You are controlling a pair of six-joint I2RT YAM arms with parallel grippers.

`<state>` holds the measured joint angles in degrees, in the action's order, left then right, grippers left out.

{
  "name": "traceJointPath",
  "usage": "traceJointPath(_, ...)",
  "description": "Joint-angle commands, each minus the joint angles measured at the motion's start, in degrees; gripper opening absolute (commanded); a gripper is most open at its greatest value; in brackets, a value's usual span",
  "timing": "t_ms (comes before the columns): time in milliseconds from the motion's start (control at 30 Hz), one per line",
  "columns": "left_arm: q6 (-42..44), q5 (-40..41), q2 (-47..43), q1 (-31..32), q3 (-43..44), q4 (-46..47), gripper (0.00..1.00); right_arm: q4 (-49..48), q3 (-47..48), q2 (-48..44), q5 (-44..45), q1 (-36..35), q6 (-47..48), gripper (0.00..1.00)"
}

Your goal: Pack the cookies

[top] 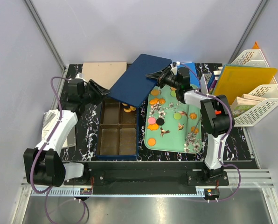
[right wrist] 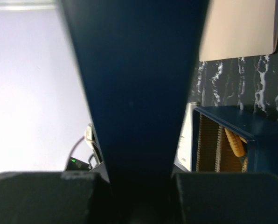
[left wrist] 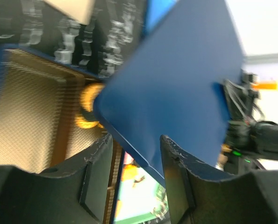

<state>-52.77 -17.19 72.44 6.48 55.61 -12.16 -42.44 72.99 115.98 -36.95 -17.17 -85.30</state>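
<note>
The dark blue lid (top: pixel 141 79) hangs tilted over the far end of the blue compartment box (top: pixel 99 135). My right gripper (top: pixel 153 76) is shut on the lid's right edge; in the right wrist view the lid (right wrist: pixel 134 84) fills the gap at that gripper (right wrist: pixel 140 175). My left gripper (top: pixel 104 91) is open by the lid's left corner, and the lid (left wrist: pixel 176 84) edge runs just beyond its jaws (left wrist: pixel 136 140) without touching them. A few orange cookies (top: pixel 128 108) lie in the box's far right compartment. More cookies, orange (top: pixel 151 141), pink (top: pixel 152 121), black (top: pixel 160 122) and green (top: pixel 177 116), lie on the mint-green tray (top: pixel 174 140).
A beige board (top: pixel 104 72) lies behind the box. White file racks (top: pixel 258 100) with a yellow folder (top: pixel 244 81) stand at the right edge. A pale grey object (top: pixel 48 123) sits at the left, beside my left arm.
</note>
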Motion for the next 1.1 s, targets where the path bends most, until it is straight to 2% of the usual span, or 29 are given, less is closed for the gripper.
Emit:
traceJointPath(0,3.7,4.8,-3.1,-2.5,0.0,-8.4,0.49,9.5,7.2,-5.5,-6.6,0.4,12.5,0.00)
traceJointPath(200,2.3,9.8,-6.0,-5.2,-3.9,-13.8,0.48,17.6,10.7,-6.2,-9.2,0.1,19.7,0.00)
traceJointPath(300,1.6,13.2,-6.1,-5.6,-3.9,-17.3,0.48,25.4,13.1,-7.0,-10.1,-0.7,25.9,0.00)
traceJointPath(333,1.6,13.9,-6.0,-5.8,-3.6,-17.9,0.48,29.1,14.1,-7.1,-10.4,-0.9,28.3,0.00)
traceJointPath(567,3.8,20.7,-3.1,-6.4,0.8,-23.3,0.48,38.4,14.4,-8.2,-16.5,-7.5,34.8,0.00)
traceJointPath(700,3.3,19.7,-0.9,-7.8,1.3,-23.7,0.48,38.8,13.5,-8.1,-18.8,-10.6,35.8,0.00)
traceJointPath(833,0.4,17.5,-1.8,-9.5,-3.6,-22.0,0.48,37.9,11.8,-7.4,-20.4,-11.9,36.1,0.00)
traceJointPath(1067,-1.6,15.8,-5.6,-10.6,-8.9,-21.1,0.47,23.2,5.3,-5.5,-23.6,-12.3,27.0,0.00)
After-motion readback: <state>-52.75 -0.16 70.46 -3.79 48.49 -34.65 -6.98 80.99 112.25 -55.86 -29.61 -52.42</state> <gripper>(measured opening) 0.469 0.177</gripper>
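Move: The blue lid is already in the right gripper, its middle about 8 cm to that gripper's left and level with it. The box it is taken to lies centred some 19 cm back, 20 cm left and 18 cm below; the packed cookies about 4 cm back and 14 cm left, the green tray 11 cm back and 12 cm right, both below. From the open left gripper the box is about 9 cm back, 6 cm right and 18 cm below. Keep the lid pinched in the right gripper and first turn it almost on the spot, then swing it back about 14 cm and left some 9 cm over the box, turning counter-clockwise some 35 degrees in all and rolling its left side down. Clear the left gripper away from the lid's near-left corner, leftward, down and back beside the box, tipping its open fingers downward. ##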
